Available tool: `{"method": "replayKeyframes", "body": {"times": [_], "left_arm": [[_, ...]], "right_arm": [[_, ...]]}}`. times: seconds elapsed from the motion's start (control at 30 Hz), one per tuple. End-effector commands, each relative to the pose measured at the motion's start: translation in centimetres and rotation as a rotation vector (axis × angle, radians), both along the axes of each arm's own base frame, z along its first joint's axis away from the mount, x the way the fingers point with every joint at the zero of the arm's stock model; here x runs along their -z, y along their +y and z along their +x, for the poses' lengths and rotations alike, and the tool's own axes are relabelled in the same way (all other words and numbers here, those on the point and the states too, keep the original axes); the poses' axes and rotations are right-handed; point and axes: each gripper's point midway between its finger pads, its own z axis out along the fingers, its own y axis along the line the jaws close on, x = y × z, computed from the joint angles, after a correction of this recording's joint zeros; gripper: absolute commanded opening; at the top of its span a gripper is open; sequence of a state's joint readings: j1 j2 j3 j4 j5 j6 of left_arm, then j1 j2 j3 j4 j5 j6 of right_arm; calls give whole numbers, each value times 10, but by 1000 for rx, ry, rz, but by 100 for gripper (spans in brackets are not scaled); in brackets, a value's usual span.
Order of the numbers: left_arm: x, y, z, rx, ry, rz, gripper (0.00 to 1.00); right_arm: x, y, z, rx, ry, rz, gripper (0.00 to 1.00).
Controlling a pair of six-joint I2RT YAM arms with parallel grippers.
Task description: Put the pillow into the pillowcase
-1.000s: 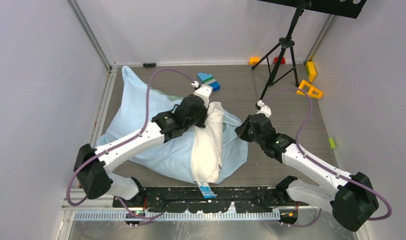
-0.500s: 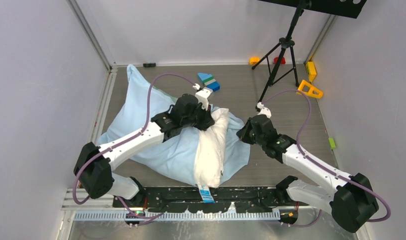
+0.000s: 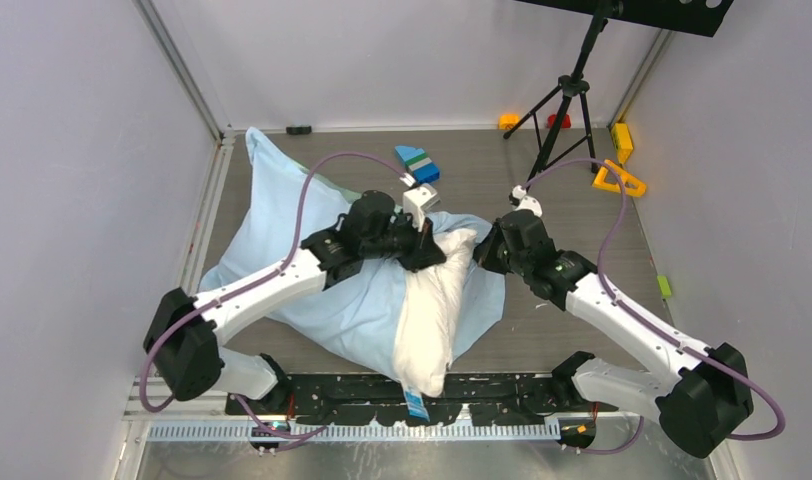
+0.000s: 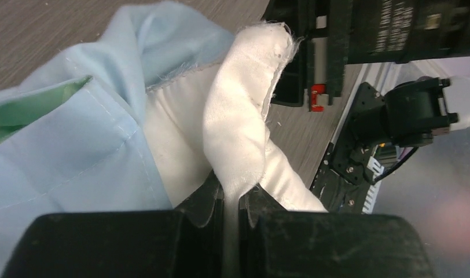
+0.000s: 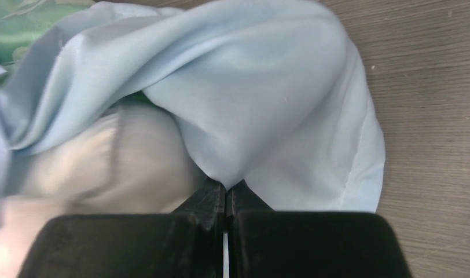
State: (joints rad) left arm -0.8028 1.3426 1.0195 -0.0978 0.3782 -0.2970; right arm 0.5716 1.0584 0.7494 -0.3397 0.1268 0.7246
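Note:
The white pillow lies half out of the wrinkled light-blue pillowcase, its tagged corner over the near rail. My left gripper is shut on a pinched fold at the pillow's far end. In the left wrist view that white fold rises from between the fingers of my left gripper, with the pillowcase beside it showing a green inner face. My right gripper is shut on the pillowcase's right edge. The right wrist view shows blue cloth pinched in my right gripper, with the pillow under it.
A black tripod stands at the back right. Blue-green toy blocks lie just beyond the left gripper. Yellow and orange pieces sit by the right wall. A black rail runs along the near edge.
My left gripper has moved right, taking the pillow's far end with it, and the pillow has slid toward the near rail. The right gripper has risen a little, still holding the pillowcase edge.

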Motion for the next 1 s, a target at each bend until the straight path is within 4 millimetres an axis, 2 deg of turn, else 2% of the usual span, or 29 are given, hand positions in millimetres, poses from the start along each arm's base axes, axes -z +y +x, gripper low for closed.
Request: {"method": "replayKeyframes", "body": {"times": [0.0, 0.07, 0.2, 0.3, 0.47, 0.6, 0.77, 0.9, 0.97], "left_arm": [[66, 9, -1, -42, 109, 262, 0], [94, 25, 12, -145, 145, 387, 0], [113, 49, 29, -287, 194, 470, 0], [122, 64, 39, -361, 204, 538, 0], [151, 92, 49, -481, 281, 687, 0], [172, 111, 56, -574, 352, 741, 0], [187, 128, 63, -653, 412, 763, 0], [197, 145, 69, -716, 447, 786, 0], [199, 147, 70, -725, 451, 781, 0]], "right_arm": [[-72, -31, 23, 149, -185, -18, 0], [-98, -40, 21, 178, -241, -12, 0], [-139, -49, 12, 181, -331, 19, 0], [-166, -44, 4, 137, -390, 72, 0], [-211, -26, -11, 2, -483, 161, 0], [-224, -14, -22, -96, -503, 186, 0], [-221, 8, -36, -240, -459, 220, 1], [-219, 19, -53, -346, -454, 253, 1], [-219, 22, -60, -378, -465, 276, 0]]}}
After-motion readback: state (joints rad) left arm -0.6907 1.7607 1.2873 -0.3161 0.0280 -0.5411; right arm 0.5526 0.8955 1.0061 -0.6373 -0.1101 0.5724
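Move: The left hand still holds the pillow's leading end; the pillowcase mouth it is bound for lies about 10 cm ahead, 3 cm left and some 10 cm below. From this hand the pillow's body is roughly 12 cm back, straight in line, 12 cm lower, and the toy blocks stand about 22 cm ahead, straight out, 20 cm down. For the right hand, which holds the pillowcase edge, that mouth is about 6 cm ahead, 13 cm left and 4 cm lower. Keeping its pinch on the pillow, the left hand dips with a small drift right, then drives forward and down into the pillowcase mouth, about 11 cm forward and 10 down, easing left at the end as it swings some 30 degrees counter-clockwise. Meanwhile the right hand, still pinching the case's edge, lifts it about 10 cm and finally draws it back about 5 cm. ##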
